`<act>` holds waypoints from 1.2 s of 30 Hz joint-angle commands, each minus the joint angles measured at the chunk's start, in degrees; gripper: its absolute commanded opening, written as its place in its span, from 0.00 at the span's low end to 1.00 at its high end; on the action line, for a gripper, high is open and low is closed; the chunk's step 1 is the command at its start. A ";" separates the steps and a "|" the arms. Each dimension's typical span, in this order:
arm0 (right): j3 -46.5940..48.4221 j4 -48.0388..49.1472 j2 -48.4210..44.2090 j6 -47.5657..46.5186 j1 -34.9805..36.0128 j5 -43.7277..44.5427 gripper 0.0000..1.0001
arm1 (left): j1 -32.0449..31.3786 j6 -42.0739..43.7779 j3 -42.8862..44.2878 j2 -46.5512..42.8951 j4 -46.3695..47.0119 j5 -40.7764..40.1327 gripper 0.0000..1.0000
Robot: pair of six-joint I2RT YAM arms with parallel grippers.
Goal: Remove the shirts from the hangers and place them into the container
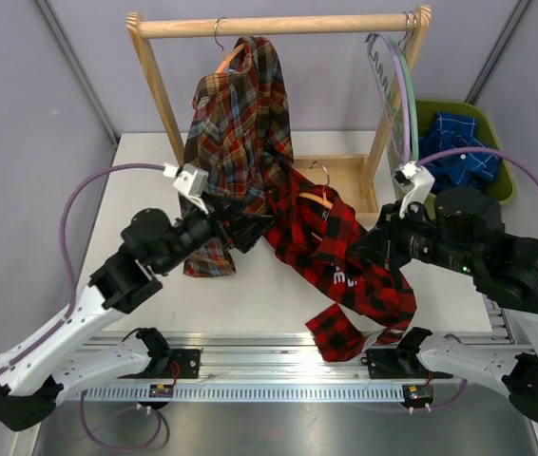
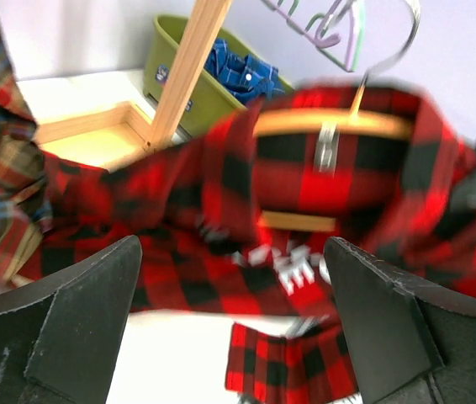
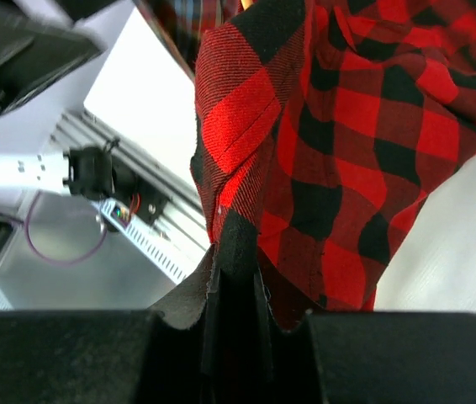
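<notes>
The red-and-black shirt [image 1: 345, 256] lies bunched on the table, still on its wooden hanger [image 1: 318, 201]. My right gripper [image 1: 362, 249] is shut on the shirt's edge; in the right wrist view the cloth [image 3: 347, 126] runs into the closed jaws [image 3: 238, 248]. My left gripper [image 1: 250, 228] stands open just left of this shirt, and its wide fingers [image 2: 78, 320] frame the shirt [image 2: 221, 194] and hanger [image 2: 330, 124]. The tartan shirt [image 1: 236, 133] hangs from the rail on another wooden hanger [image 1: 234, 57]. The olive-green container [image 1: 497, 166] stands at the back right.
A blue checked shirt [image 1: 454, 157] lies in the container. Pale green and lilac hangers [image 1: 397, 95] hang bare at the right end of the wooden rail [image 1: 278, 26]. The rack's shallow tray [image 1: 355, 176] sits behind the red shirt. The aluminium rail [image 1: 278, 351] borders the near edge.
</notes>
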 commanded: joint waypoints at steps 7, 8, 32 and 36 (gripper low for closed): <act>-3.53 8.69 -2.49 1.03 0.05 -7.25 0.00 | -2.77 -1.66 4.92 12.30 19.50 0.10 0.93; -3.88 9.21 -2.49 1.03 0.05 -7.26 0.00 | -3.38 -1.40 5.28 13.00 19.86 0.19 0.93; -6.43 12.56 -5.30 1.74 0.05 -8.22 0.00 | -12.53 -1.40 9.76 24.53 27.59 -4.82 0.67; -6.34 12.82 -5.39 1.82 0.05 -8.31 0.00 | -12.44 -1.57 9.85 25.05 27.59 -5.44 0.48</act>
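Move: The wooden hanger, still inside the red-and-black shirt, is about 12 cm to the left hand's right, some 3 cm ahead and 2 cm higher. From the left hand, that shirt's middle is roughly 16 cm right, 1 cm back and 11 cm lower; the brown plaid shirt hangs about 15 cm ahead, 4 cm left and 6 cm lower. From the right hand, the hanger is around 8 cm ahead, 7 cm left and 2 cm up. The hanger just below its hook is what the open left gripper reaches for: it goes about 13 cm right, at first also some 3 cm forward and dipping slightly, then rising, with the wrist turning around 10 degrees clockwise. Around the hanger's centre its fingers slow and close to roughly half open. The right hand keeps its pinch on the red-and-black shirt, sinking a centimetre or two early on. ##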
